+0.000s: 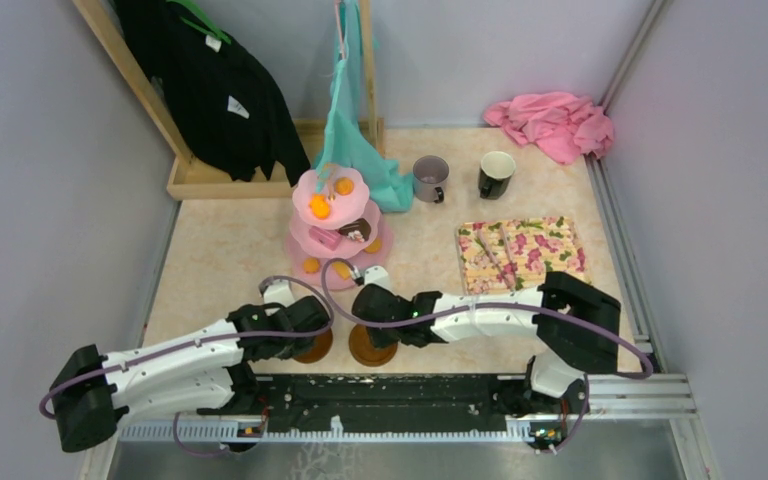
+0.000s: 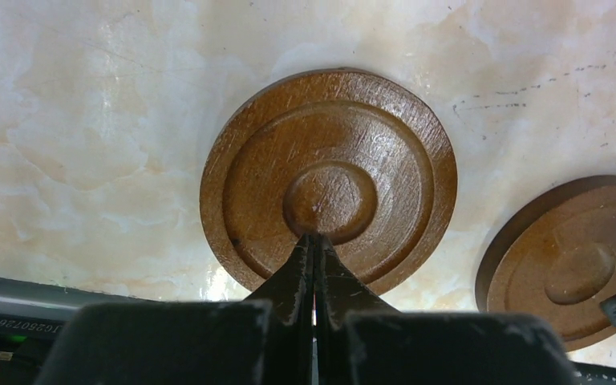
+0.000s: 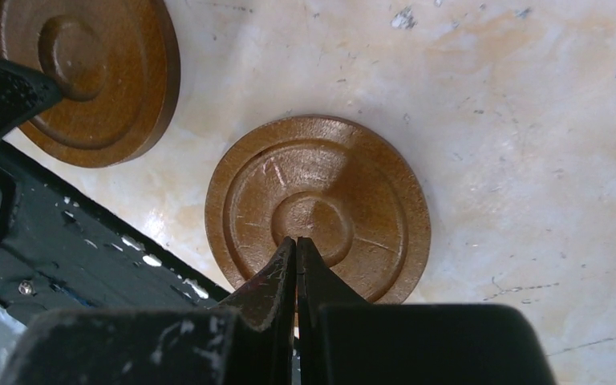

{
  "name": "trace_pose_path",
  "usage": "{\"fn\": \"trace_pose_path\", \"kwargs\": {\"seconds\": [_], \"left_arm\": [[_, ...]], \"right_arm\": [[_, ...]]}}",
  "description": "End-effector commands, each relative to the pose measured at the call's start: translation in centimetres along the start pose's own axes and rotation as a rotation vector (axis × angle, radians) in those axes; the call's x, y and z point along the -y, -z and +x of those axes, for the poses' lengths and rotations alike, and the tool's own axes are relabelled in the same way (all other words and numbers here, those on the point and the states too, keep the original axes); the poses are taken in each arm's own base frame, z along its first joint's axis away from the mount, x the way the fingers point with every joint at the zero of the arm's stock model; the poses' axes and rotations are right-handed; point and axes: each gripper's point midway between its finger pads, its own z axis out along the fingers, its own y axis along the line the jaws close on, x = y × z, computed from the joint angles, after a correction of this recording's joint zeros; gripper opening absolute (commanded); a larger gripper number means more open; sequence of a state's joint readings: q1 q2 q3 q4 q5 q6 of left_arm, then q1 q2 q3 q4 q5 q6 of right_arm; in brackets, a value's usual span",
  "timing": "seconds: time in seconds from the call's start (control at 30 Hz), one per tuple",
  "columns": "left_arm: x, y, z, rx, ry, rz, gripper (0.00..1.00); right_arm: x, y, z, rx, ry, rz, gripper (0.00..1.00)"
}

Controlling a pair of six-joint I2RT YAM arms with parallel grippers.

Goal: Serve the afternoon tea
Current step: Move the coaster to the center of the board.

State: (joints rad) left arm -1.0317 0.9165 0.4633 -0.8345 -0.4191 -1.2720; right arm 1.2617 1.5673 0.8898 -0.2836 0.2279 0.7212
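Two brown discs lie side by side at the table's near edge, the left disc (image 1: 312, 348) (image 2: 329, 180) and the right disc (image 1: 368, 347) (image 3: 318, 210). My left gripper (image 1: 310, 330) (image 2: 314, 237) is shut and empty, its tips over the left disc's centre hollow. My right gripper (image 1: 372, 325) (image 3: 295, 239) is shut and empty, its tips over the right disc's centre hollow. The pink three-tier stand (image 1: 300, 240) stands behind them with orange, pink and brown toy cakes on it. The grey mug (image 1: 430, 178) and the black white-lined mug (image 1: 495, 173) stand at the back.
A floral mat (image 1: 520, 252) lies right of the stand. A pink cloth (image 1: 555, 125) sits in the back right corner. Teal fabric (image 1: 355, 110) and black clothes (image 1: 220, 90) hang on a wooden rack at the back left. The black base rail (image 1: 400, 395) runs along the near edge.
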Motion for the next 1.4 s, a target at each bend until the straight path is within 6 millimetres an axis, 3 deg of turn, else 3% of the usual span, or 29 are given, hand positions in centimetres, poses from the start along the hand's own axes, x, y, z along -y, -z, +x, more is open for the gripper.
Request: {"fn": "trace_pose_path", "kwargs": {"seconds": [0.0, 0.33, 0.4, 0.73, 1.07, 1.13, 1.37], "left_arm": [[-0.1, -0.5, -0.9, 0.063, 0.065, -0.020, 0.00], [0.6, -1.5, -0.7, 0.079, 0.079, 0.026, 0.00], [0.6, -1.8, -0.5, 0.077, 0.077, 0.025, 0.00], [1.7, -2.8, 0.3, 0.057, 0.046, 0.072, 0.00], [3.6, -3.0, 1.4, 0.010, -0.005, 0.124, 0.00], [4.1, -2.9, 1.4, 0.009, -0.011, 0.133, 0.00], [6.1, -2.7, 1.3, 0.016, -0.041, 0.146, 0.00]], "right_arm": [[-1.4, -0.6, 0.6, -0.010, 0.000, -0.033, 0.00], [-1.2, -1.5, 1.2, -0.031, -0.003, -0.009, 0.00], [-0.6, -2.4, 2.1, -0.058, 0.003, 0.019, 0.00], [1.2, -2.9, 3.0, -0.065, -0.005, 0.091, 0.00], [4.5, -2.9, 3.0, -0.064, -0.057, 0.151, 0.00], [4.6, -2.2, 2.0, -0.037, -0.072, 0.137, 0.00], [6.6, -1.9, 1.5, -0.034, -0.088, 0.167, 0.00]]}}
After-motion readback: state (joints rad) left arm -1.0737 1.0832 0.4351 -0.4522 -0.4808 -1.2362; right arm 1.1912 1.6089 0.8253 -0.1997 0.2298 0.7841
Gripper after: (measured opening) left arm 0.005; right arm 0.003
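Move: My closed left fingertips hover about 1 cm above the left coaster, its middle some 1 cm ahead and 1 cm to the right. The right coaster lies roughly 13 cm to the right of my left hand and level with it. My right fingertips are right over the middle of that right coaster, about 3 cm up; from them the left coaster stands some 12 cm to the left and 1 cm farther out. The pink stand is about 16 cm ahead of my left hand and 6 cm right. With my left fingers shut, I settle them onto the left coaster, then slide right and forward, about 6 cm in all, dragging it towards the right coaster as the wrist tips up slightly. I lower my closed right fingertips some 3 cm onto the right coaster, linger there, then late on push forward and to the right about 3 cm. ##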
